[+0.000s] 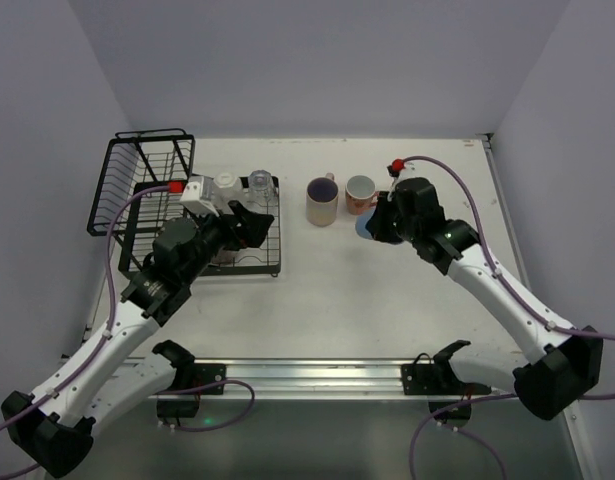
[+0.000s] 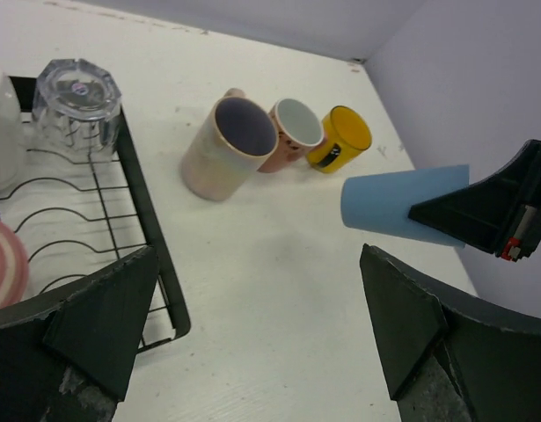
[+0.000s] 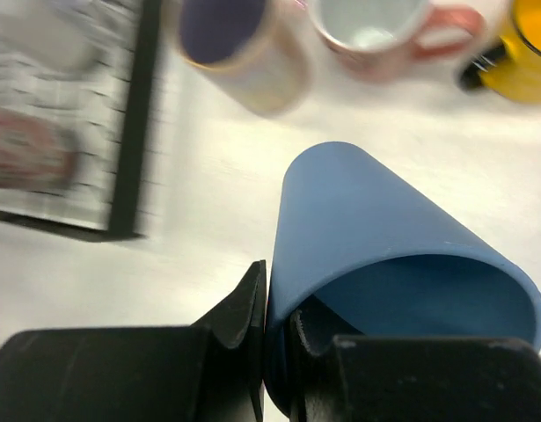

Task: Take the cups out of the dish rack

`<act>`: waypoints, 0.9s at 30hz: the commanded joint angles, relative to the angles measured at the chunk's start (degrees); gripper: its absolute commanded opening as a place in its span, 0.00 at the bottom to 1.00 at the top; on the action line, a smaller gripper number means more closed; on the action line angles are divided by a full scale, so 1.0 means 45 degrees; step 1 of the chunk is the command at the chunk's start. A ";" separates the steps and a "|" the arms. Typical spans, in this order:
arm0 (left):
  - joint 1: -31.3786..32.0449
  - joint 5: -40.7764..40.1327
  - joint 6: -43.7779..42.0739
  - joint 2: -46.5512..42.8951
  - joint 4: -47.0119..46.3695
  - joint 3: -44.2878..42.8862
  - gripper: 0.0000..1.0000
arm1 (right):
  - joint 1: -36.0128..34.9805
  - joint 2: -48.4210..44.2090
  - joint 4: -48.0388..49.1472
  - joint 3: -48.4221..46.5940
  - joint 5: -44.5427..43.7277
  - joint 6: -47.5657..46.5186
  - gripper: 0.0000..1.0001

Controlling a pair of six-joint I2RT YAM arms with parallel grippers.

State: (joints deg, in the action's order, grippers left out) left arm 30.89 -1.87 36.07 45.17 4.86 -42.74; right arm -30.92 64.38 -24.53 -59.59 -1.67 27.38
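Note:
The black wire dish rack [image 1: 137, 190] stands at the left. On its tray are a white cup [image 1: 227, 184], a clear glass [image 1: 259, 182] and a pink cup [image 2: 4, 264]. My left gripper [image 1: 249, 225] is open and empty over the tray's right edge [image 2: 142, 220]. My right gripper [image 1: 377, 226] is shut on the rim of a blue cup [image 3: 367, 229], which is held tilted on its side well above the table. Behind it stand a beige cup [image 1: 322, 200], a pink mug [image 1: 361, 192] and a yellow cup [image 2: 340, 139].
The rack's taller basket section [image 1: 147, 150] is at the back left. Walls close the table at back, left and right. The three set-down cups stand in a tight row at the middle back. White tabletop [image 1: 337, 290] lies between the rack and the right arm.

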 commanded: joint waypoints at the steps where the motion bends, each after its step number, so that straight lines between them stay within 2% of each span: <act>1: 0.0068 -0.1049 -0.1219 0.0235 0.0911 -0.0014 1.00 | 0.0579 0.1179 -0.3724 -0.1053 -0.1892 -0.2077 0.00; 6: 0.0107 -0.1751 -0.1648 0.1075 0.0931 -0.0325 1.00 | 0.1069 0.3522 -0.4528 -0.2145 -0.3025 -0.2509 0.00; 9: 0.0243 -0.2277 -0.1863 0.1661 0.0873 -0.0657 1.00 | 0.1498 0.4556 -0.4528 -0.2459 -0.2949 -0.2704 0.00; 17: 0.0576 -0.3588 -0.2489 0.3749 0.0405 -0.1849 1.00 | 0.1753 0.6395 -0.4490 -0.3104 -0.3242 -0.2978 0.06; 22: 0.0615 -0.3998 -0.2763 0.5388 0.0209 -0.2784 1.00 | 0.1811 0.6495 -0.4275 -0.3202 -0.3067 -0.3153 0.25; 27: 0.0595 -0.4466 -0.2860 0.6368 -0.0162 -0.3372 1.00 | 0.1890 0.6163 -0.4255 -0.3280 -0.2910 -0.3251 0.37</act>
State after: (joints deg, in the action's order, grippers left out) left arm 33.41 -18.17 24.97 72.66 7.68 -54.54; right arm -22.92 94.15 -43.24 -71.94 -14.48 14.52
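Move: From my right hand, holding the blue cup by its rim, the bare spot for it is about 5 cm ahead, 11 right, 23 down; the speckled cup is 8 ahead, 20 right, the yellow mug 17 ahead, 13 right, the pink mug 18 ahead, 2 right, all about 20 below. From my open left hand the clear glass is some 23 straight ahead, 22 lower; the white mug is 8 left of it, 1 nearer. My right hand sinks about 14 cm while swinging right and a little forward, rolling and tipping some 40 degrees until the fingers point nearly straight down, stands the blue cup on the table, then parts its fingers partway, one still inside the mouth. My empty left hand, kept open, reaches about 8 cm forward and as much down towards the clear glass, rolling its left side up. ##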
